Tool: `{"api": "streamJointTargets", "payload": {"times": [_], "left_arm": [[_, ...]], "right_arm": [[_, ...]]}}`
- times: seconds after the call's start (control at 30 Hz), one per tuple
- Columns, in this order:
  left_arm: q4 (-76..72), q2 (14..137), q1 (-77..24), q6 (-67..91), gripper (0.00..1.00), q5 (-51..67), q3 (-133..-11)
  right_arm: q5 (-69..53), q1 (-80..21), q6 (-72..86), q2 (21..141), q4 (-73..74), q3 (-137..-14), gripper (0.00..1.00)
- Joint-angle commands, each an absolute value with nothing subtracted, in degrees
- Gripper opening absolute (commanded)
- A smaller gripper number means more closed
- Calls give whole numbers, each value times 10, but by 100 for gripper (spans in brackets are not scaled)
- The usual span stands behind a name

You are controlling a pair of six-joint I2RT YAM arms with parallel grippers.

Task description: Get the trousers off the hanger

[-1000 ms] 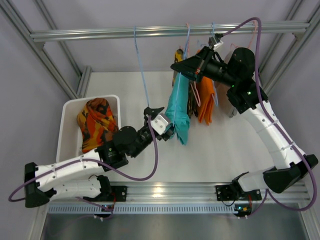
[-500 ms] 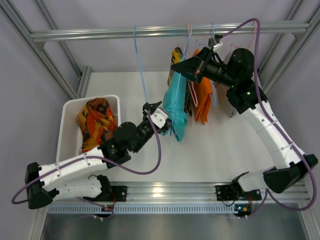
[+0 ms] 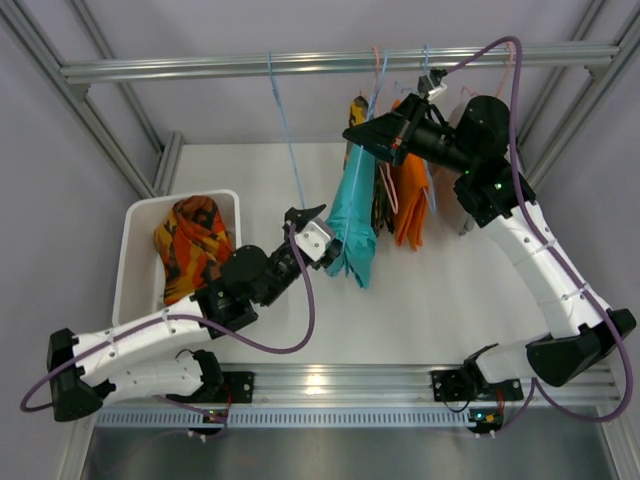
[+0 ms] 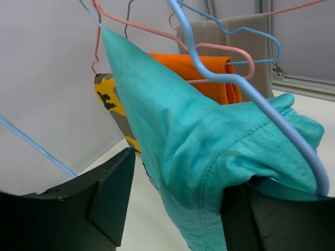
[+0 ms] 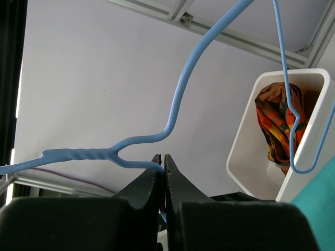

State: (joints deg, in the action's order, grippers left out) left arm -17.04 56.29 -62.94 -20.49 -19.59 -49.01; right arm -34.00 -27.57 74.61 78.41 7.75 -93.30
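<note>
The teal trousers (image 3: 356, 210) hang over a blue hanger (image 4: 251, 94) from the top rail. My left gripper (image 3: 324, 240) is at their lower end, open. In the left wrist view the teal cloth (image 4: 209, 151) lies between the jaws of the left gripper (image 4: 180, 180). It rests against the right finger, with a gap to the left finger (image 4: 112, 193). My right gripper (image 3: 362, 134) is up at the trousers' top, and in its wrist view the right gripper (image 5: 164, 158) is shut on the blue hanger (image 5: 178, 104) wire. Patterned orange trousers (image 3: 195, 245) lie in the white bin (image 3: 135, 215).
An orange garment (image 3: 410, 200) hangs on a blue hanger and a yellow camouflage one (image 3: 358, 110) on a pink hanger right behind the teal trousers. An empty blue hanger (image 3: 285, 140) dangles from the rail (image 3: 200, 68) to the left. Frame posts stand at both sides.
My left gripper has moved only a little at the teal trousers, and their lower end hangs about where it did. The right arm has stayed put.
</note>
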Motion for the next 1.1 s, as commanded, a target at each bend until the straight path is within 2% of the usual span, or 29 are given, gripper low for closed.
{"api": "streamJointTargets", "payload": {"times": [0.0,0.03,0.07,0.13,0.17,0.27,0.3,0.33,0.67,1.07], "left_arm": [[-244,589,-626,-228,63,-190,-504],[-251,594,-623,-230,60,-189,-507],[-257,604,-620,-229,51,-187,-509],[-254,610,-612,-225,40,-185,-514],[-244,610,-609,-222,30,-185,-521],[-229,598,-608,-221,14,-188,-537],[-208,592,-608,-220,5,-184,-543],[-198,582,-608,-220,1,-178,-548],[-110,535,-609,-224,0,-161,-634],[-92,570,-609,-214,0,-75,-712]], "right_arm": [[-352,-272,752,761,16,-954,0],[-352,-272,751,762,15,-954,0],[-354,-272,751,759,17,-953,0],[-356,-272,750,758,16,-950,0],[-357,-270,747,753,16,-947,0],[-355,-262,737,747,18,-930,0],[-355,-255,731,745,18,-915,0],[-356,-251,726,744,18,-906,0],[-357,-191,665,730,31,-781,0],[-371,-185,627,737,58,-781,0]]}}
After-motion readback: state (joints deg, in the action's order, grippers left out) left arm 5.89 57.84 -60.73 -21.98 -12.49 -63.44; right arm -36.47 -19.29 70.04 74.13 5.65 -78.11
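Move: The turquoise trousers hang steeply on the blue hanger, their middle about 4 cm ahead of the left hand, 3 cm to its right and roughly level. The right hand already pinches that hanger near its neck; from it the trousers lie some 5 cm back, 1 cm right and 12 cm below. From the left hand, the camouflage trousers hang about 12 cm ahead and 8 cm right, the orange ones 12 cm ahead and 16 cm right, both about level. The near end of the turquoise trousers is taken by the left hand: it pokes about 2.5 cm right, down and forward while its open fingers shut on the cloth, then eases back left and up some 3.5 cm, rolling about 10 degrees left side up. The right hand, keeping its pinch on the hanger, swings it about 10 cm, mostly down, also right and forward, then holds. ##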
